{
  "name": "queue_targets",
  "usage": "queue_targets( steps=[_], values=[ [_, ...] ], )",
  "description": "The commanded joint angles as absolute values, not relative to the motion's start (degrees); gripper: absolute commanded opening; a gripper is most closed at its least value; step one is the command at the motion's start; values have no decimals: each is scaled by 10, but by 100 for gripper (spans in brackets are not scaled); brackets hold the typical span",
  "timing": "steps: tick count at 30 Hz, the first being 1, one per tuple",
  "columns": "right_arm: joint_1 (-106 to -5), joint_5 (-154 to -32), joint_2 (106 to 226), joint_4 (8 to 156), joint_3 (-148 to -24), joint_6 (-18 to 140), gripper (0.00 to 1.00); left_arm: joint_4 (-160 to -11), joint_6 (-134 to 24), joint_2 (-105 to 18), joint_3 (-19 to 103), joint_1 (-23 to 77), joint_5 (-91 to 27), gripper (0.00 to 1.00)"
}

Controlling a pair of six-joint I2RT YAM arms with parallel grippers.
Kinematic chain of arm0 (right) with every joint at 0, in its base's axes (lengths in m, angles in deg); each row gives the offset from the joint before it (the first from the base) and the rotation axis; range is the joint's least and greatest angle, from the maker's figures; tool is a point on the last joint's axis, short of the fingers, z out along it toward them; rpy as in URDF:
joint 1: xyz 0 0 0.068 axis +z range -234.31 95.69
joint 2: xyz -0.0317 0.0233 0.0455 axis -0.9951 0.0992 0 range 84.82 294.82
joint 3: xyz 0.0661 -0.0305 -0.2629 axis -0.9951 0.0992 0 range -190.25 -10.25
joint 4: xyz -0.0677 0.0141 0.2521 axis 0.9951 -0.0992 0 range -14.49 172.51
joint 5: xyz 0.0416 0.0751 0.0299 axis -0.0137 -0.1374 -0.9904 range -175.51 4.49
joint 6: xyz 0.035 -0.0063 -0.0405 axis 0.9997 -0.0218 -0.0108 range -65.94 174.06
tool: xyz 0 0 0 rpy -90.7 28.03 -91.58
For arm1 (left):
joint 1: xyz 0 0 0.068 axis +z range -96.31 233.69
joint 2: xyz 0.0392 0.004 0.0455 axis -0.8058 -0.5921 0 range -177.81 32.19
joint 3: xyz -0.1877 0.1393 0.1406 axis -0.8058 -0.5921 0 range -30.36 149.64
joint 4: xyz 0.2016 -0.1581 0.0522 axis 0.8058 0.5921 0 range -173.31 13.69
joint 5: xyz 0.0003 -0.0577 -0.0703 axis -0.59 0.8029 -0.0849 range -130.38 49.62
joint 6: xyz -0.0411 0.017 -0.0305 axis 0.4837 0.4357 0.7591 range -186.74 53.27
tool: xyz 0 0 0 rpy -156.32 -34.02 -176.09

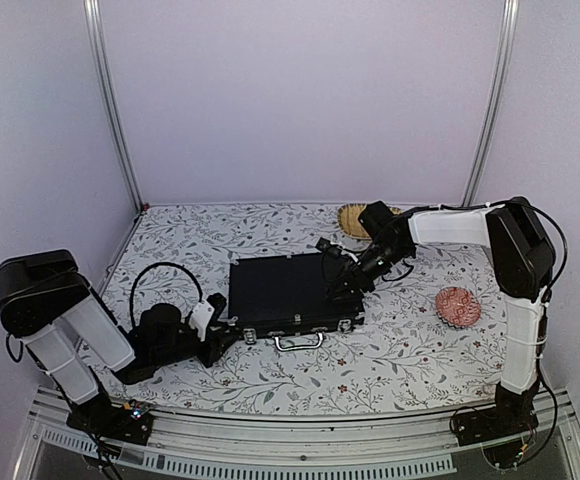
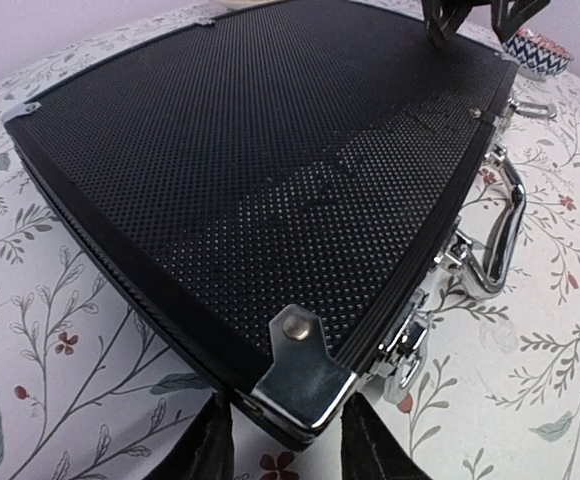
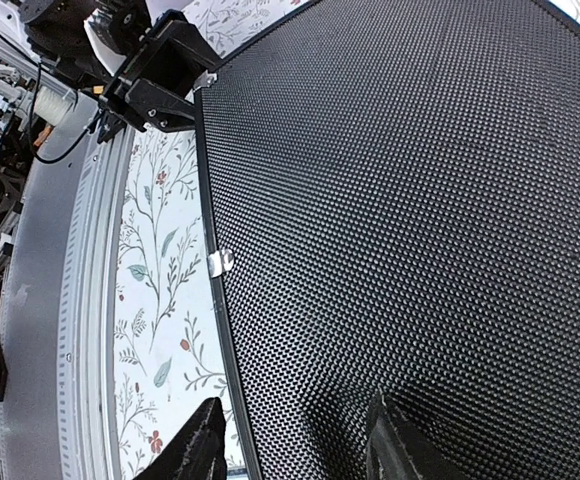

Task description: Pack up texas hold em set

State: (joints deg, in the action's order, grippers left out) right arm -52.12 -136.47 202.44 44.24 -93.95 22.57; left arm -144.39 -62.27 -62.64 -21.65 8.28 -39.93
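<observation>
The texas hold em set shows only as a closed black briefcase lying flat on the floral cloth, its metal handle facing the arms; chips, cards and dice are hidden. My left gripper sits at the case's front left corner. In the left wrist view the briefcase points its metal corner cap between the left gripper fingers, which stand on both sides of it. My right gripper hangs over the right front of the lid. In the right wrist view the right gripper is open, one finger over the briefcase, the other beyond its edge.
A red patterned round dish stands right of the case. A woven straw mat lies behind the right arm's wrist. The latches and handle stick out along the case's front side. Frame posts stand at the back corners.
</observation>
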Motion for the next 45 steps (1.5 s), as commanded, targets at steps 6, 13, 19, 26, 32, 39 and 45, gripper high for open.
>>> queue_targets(
  steps=[6,13,19,26,32,39,45],
  values=[
    [-522,-1374,2065,413,-947,208,49,-1477,-636,-641,-195,81,-339,56],
    [-522,-1378,2076,402,-955,197,49,-1479,-627,-648,-197,70,-305,64],
    [-522,-1376,2086,395,-956,196,49,-1449,-656,-681,-166,63,-332,60],
    [-522,-1376,2094,391,-957,194,49,-1455,-670,-687,-160,53,-356,65],
    [-522,-1377,2101,387,-960,193,48,-1438,-675,-693,-146,41,-363,68],
    [-522,-1376,2107,383,-961,192,48,-1433,-659,-703,-128,38,-362,67],
    [-522,-1375,2110,382,-962,191,48,-1408,-658,-668,-131,36,-323,72]
  ],
)
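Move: The closed case's near-left corner sits right in front of my left fingertips, about 1 cm ahead and 1 cm to the right. Its left latch is some 4 cm to the right and 1 cm ahead, and the handle about 13 cm right, roughly level front to back. My right hand is up on the right part of the lid, with that corner about 20 cm to its left, 10 cm back and 3 cm lower. With my left hand I open the fingers around the case's near-left corner and work them about 3 cm to the right and some 1.5 cm down, nudging the corner along, most likely with the finger on its left side. My right hand stays practically in place, half-open fingertips still resting on the lid. ##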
